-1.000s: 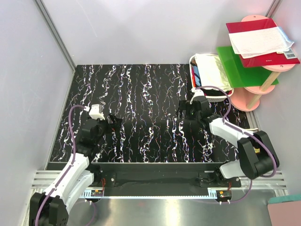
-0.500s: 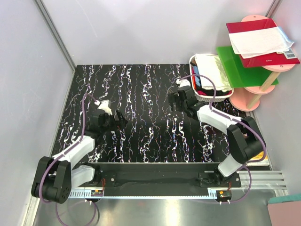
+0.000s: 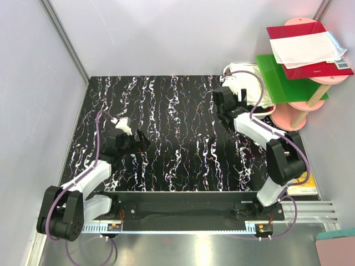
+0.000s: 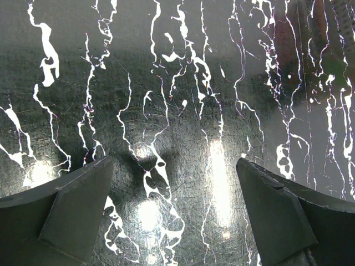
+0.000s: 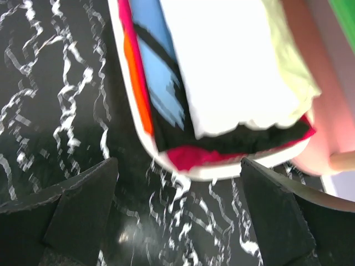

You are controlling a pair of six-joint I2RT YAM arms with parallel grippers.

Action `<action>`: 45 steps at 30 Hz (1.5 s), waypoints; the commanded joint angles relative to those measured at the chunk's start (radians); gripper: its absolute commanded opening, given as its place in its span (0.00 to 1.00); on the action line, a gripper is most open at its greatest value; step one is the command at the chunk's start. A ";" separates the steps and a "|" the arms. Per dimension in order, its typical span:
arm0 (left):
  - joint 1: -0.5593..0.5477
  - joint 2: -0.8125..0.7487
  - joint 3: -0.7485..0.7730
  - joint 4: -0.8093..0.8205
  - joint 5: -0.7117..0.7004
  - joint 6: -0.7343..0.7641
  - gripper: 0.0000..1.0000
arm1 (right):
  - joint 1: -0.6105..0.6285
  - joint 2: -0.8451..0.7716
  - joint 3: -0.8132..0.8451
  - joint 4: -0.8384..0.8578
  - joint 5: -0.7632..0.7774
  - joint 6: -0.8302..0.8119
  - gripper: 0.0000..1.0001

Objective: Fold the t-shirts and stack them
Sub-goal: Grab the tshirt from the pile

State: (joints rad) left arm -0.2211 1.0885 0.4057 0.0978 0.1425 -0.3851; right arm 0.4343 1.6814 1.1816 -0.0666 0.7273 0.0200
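Observation:
The t-shirts lie folded in a white plastic basket (image 5: 136,119) at the table's far right. A white tee (image 5: 233,72) is on top, with a blue one (image 5: 158,66), a dark one (image 5: 249,141) and red cloth (image 5: 191,155) beside and under it. In the top view the basket (image 3: 252,75) is partly hidden by my right arm. My right gripper (image 3: 224,95) (image 5: 178,163) is open and empty, over the table just short of the basket's near rim. My left gripper (image 3: 141,138) (image 4: 173,163) is open and empty, low over bare black marbled table at the left.
A pink round stand (image 3: 294,113) with a green board (image 3: 280,77) is right of the basket. A red folder with a white paper sheet (image 3: 308,47) lies on its top. Grey walls enclose the table on the left, back and right.
My right gripper has swung from the table's middle right up and back to the basket's edge. The left arm moved down a little a second ago and has held still since.

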 commanded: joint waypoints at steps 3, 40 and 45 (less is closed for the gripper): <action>-0.003 -0.004 0.024 0.026 0.014 0.000 0.99 | -0.031 0.113 0.171 0.103 0.121 -0.110 1.00; -0.003 0.033 0.042 0.002 -0.006 -0.006 0.99 | -0.141 0.175 0.227 0.151 0.014 -0.117 0.00; -0.003 0.031 0.041 0.002 -0.003 -0.008 0.99 | -0.070 0.013 0.112 0.347 0.043 -0.227 0.00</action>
State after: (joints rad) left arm -0.2214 1.1168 0.4061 0.0956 0.1417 -0.3897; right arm 0.2901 1.8675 1.3449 0.0856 0.7536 -0.1226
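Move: The white t-shirt on top of the pile has its middle about 11 cm ahead of the right hand, 6 cm to its right and 5 cm below. A blue t-shirt lies in the same basket, some 8 cm to the left of the white one and a little lower; the green shelf is about 9 cm ahead and 18 cm right of the hand. From the left hand, the white t-shirt is roughly 27 cm ahead, 46 cm right and 4 cm higher. Right hand reaches about 9 cm forward and rightward, dips, pinches the white t-shirt, then lifts some 3 cm, drawing back. ##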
